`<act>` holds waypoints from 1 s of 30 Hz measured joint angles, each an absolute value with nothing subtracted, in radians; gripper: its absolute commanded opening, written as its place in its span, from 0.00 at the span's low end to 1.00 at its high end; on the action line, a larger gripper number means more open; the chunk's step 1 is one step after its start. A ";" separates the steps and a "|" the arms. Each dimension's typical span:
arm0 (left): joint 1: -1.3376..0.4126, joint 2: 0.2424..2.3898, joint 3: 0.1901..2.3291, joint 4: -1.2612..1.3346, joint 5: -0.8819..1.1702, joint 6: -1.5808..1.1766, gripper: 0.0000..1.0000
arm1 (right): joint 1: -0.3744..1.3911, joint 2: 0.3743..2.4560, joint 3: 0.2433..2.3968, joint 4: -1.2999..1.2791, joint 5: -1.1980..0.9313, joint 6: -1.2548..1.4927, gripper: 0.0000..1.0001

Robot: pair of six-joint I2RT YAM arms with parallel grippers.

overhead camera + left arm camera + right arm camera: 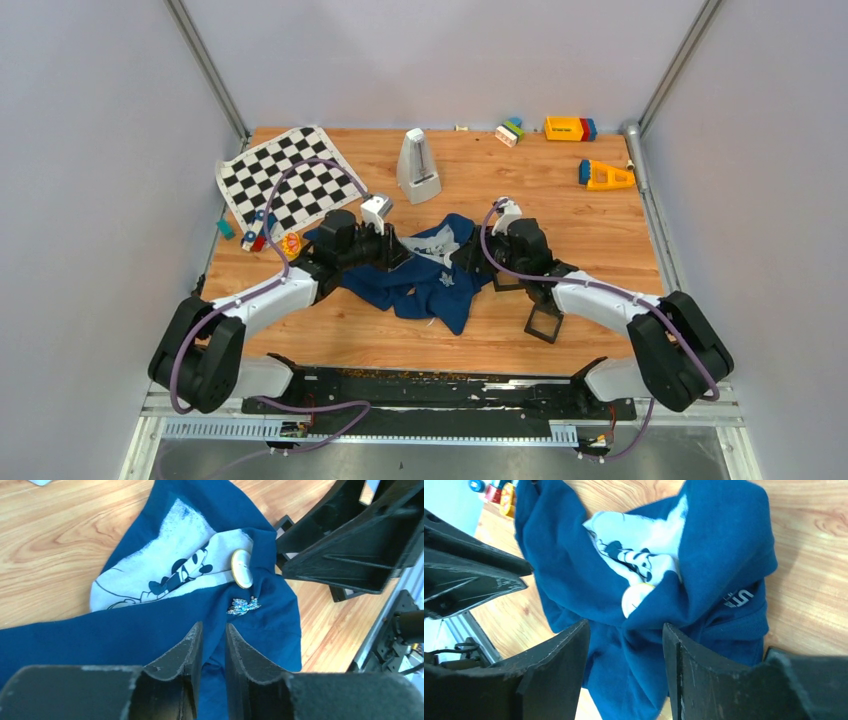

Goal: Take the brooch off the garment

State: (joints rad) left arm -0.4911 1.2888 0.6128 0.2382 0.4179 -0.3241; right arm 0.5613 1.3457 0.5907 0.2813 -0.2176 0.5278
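Observation:
The navy T-shirt (pixel 430 285) lies crumpled mid-table, its grey-white Mickey patch (pixel 165 565) facing up. The brooch (pixel 242 568), a small round disc with a gold rim, sits on the cloth at the patch's edge. In the right wrist view it (pixel 634 597) is half tucked under a blue fold. A small sparkling silver-blue ornament (pixel 243 606) lies just below it. My left gripper (pixel 214 630) is nearly closed, empty above the shirt, short of the brooch. My right gripper (pixel 624 630) is open over the cloth, the brooch just ahead of its fingers.
A black-and-white chequered cloth (pixel 290 180) lies at the back left with small toys (pixel 265 238) beside it. A white metronome (pixel 418 165) stands behind the shirt. Black square frames (pixel 545 322) lie by the right arm. Coloured toys (pixel 570 128) sit at the back right.

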 measured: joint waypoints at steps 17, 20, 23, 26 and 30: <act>-0.505 1.553 0.618 0.501 0.609 -0.458 0.43 | 0.587 1.468 0.643 0.222 -0.221 0.525 0.00; -0.505 1.559 0.624 0.527 0.629 -0.472 0.46 | 0.587 1.450 0.638 0.230 -0.243 0.526 0.00; -0.505 1.573 0.628 0.558 0.644 -0.491 0.48 | 0.587 1.418 0.626 0.255 -0.265 0.526 0.00; -0.505 1.584 0.628 0.575 0.658 -0.505 0.48 | 0.588 1.393 0.616 0.275 -0.280 0.526 0.00; -0.505 1.596 0.628 0.590 0.672 -0.519 0.43 | 0.588 1.389 0.602 0.304 -0.299 0.527 0.00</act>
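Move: The round brooch lies about 7 cm to the right of the left hand, level with it in reach and some 5 cm lower; the glittery piece is about 4 cm nearer the robot than the brooch and slightly lower. The right hand goes for the garment fold beside the brooch, about 1 cm to its left and 4 cm below, with the brooch 3 cm left and 1 cm ahead. From this hand, the dark frame lies about 8 cm right and 4 cm back. The right hand drops about 3.5 cm with its fingers open, shuts them on the blue fold close beside the brooch, and then lifts that pinch some 3 cm, drifting a little left and back. Meanwhile the left hand reaches about 5 cm right towards the brooch, ending about 2.5 cm lower after a deeper dip, rolling and turning clockwise by some 10 degrees as its fingers spread wider, until the tips stand either side of the glittery piece, with no contact to be made out. ##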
